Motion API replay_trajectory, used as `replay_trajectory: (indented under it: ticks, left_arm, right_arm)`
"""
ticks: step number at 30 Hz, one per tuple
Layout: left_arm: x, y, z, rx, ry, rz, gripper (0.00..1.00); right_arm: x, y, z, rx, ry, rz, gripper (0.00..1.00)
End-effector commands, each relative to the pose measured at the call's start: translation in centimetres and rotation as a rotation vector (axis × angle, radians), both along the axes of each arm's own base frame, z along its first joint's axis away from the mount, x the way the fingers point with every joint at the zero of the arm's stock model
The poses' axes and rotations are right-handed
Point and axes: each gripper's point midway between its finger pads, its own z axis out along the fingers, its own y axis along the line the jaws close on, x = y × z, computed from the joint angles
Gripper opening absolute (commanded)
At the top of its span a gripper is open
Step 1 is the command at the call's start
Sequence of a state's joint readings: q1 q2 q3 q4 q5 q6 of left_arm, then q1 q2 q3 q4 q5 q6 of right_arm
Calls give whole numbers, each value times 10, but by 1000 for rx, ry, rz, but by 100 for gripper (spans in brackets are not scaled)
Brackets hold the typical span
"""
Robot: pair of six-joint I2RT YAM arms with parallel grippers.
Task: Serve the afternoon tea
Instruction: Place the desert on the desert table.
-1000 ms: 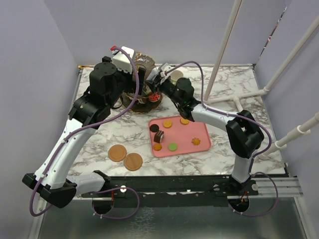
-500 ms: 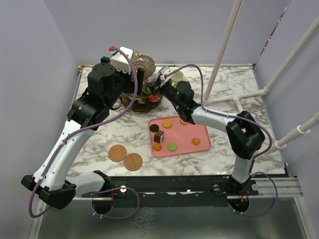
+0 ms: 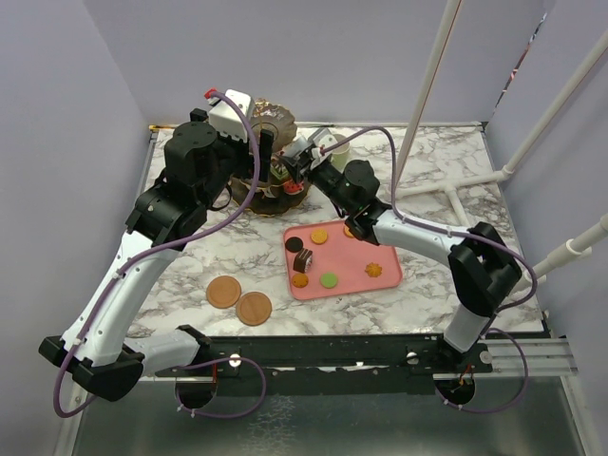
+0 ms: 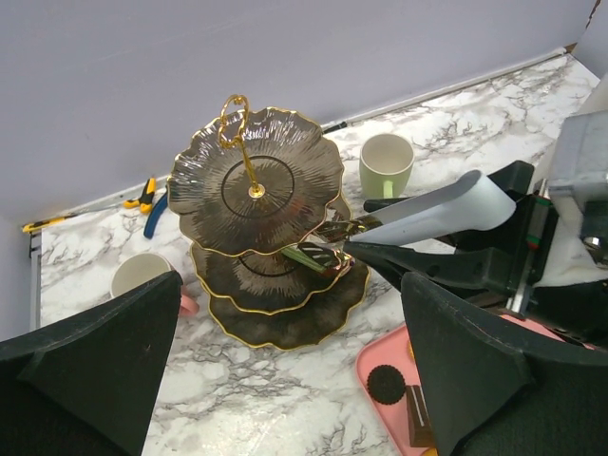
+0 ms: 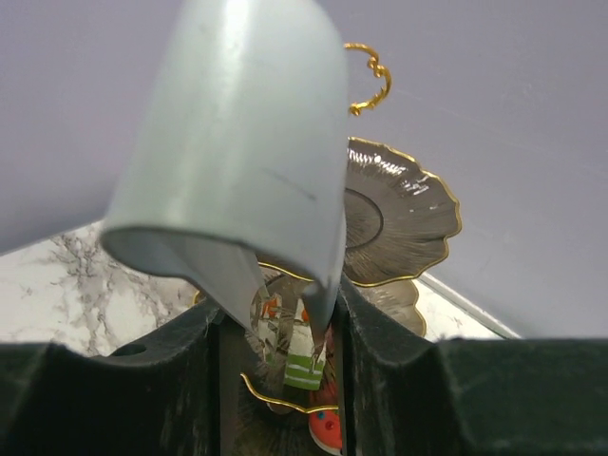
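The dark three-tier stand (image 3: 249, 197) with gold ring (image 4: 234, 106) stands at the back of the table. My right gripper (image 3: 288, 171) reaches in at its middle tier (image 4: 223, 271), part open near a green-and-white striped pastry (image 5: 306, 366) at that tier's rim. A red pastry (image 5: 328, 432) lies on the tier below. My left gripper (image 4: 290, 280) hovers wide open above the stand, holding nothing. The pale-green mug (image 4: 387, 163) sits right of the stand and the pink mug (image 4: 142, 280) left of it. Two brown coasters (image 3: 224, 292) (image 3: 255, 308) lie near the front.
The flat pink tray (image 3: 380, 249) right of centre holds several small pastries, among them a dark cookie (image 4: 387, 383) and a green one (image 3: 329, 279). Blue-handled pliers (image 4: 147, 199) lie by the back wall. White pipes (image 3: 446, 195) stand at the right.
My right gripper has moved slightly up and to the right. The left arm has drifted slightly left.
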State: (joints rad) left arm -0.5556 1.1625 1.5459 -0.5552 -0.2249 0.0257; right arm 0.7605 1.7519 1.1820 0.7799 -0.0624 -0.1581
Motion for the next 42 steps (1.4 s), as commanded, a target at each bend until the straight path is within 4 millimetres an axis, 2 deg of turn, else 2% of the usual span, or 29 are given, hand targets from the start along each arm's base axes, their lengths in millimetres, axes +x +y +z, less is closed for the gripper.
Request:
replay_trajectory:
  ticks: [1, 5, 9, 11, 17, 20, 24, 27, 31, 34, 38, 42]
  left_arm:
    - [-2, 2, 5, -32, -11, 3, 99]
    - [2, -2, -2, -52, 32, 11, 99]
    - [16, -1, -14, -20, 58, 29, 99]
    - [30, 0, -15, -10, 62, 34, 99]
    - [91, 19, 12, -74, 38, 53, 99]
    - [115, 18, 9, -72, 50, 38, 99]
    - [131, 0, -5, -90, 93, -39, 99]
    - [134, -14, -17, -109, 131, -98, 99]
    - [146, -17, -31, -100, 155, -102, 98]
    - [156, -12, -35, -82, 142, -69, 92]
    - [170, -5, -34, -64, 101, -15, 77]
    - [183, 2, -42, -47, 97, 35, 75]
  right_arm:
    - [-19, -7, 41, 73, -81, -17, 38]
    - [-27, -17, 41, 67, -66, -55, 38]
    - [-45, -26, 39, 54, -48, -52, 38]
    - [-57, -31, 36, 59, -31, -44, 38]
    - [-88, -52, 24, 47, 28, -33, 38]
    - [-101, -63, 21, 46, 53, -25, 38]
    - [-114, -71, 17, 36, 84, -19, 38]
    - [-119, -76, 12, 23, 109, -22, 38]
    - [-123, -80, 2, 10, 134, -24, 38]
    - [-124, -82, -3, 2, 143, -25, 38]
    - [-124, -83, -5, -8, 141, -27, 38]
    - [-124, -81, -6, -15, 141, -22, 38]
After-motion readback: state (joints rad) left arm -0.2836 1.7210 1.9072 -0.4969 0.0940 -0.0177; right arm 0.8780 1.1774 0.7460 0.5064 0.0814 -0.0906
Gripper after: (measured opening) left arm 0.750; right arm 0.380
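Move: The stand's gold handle is roughly 20 cm ahead of the left hand, 2 cm to its right and 10 cm lower; the pink mug is about 20 cm ahead and 11 cm left, far below. The right hand holds the white tongs at the stand, whose middle tier is some 9 cm ahead, 8 cm left and 12 cm below; the pink tray's middle lies about 12 cm back, 14 cm right and 28 cm below. Left reaches some 17 cm forward and down towards the handle, part-closing; right draws tongs about 14 cm back-right. ##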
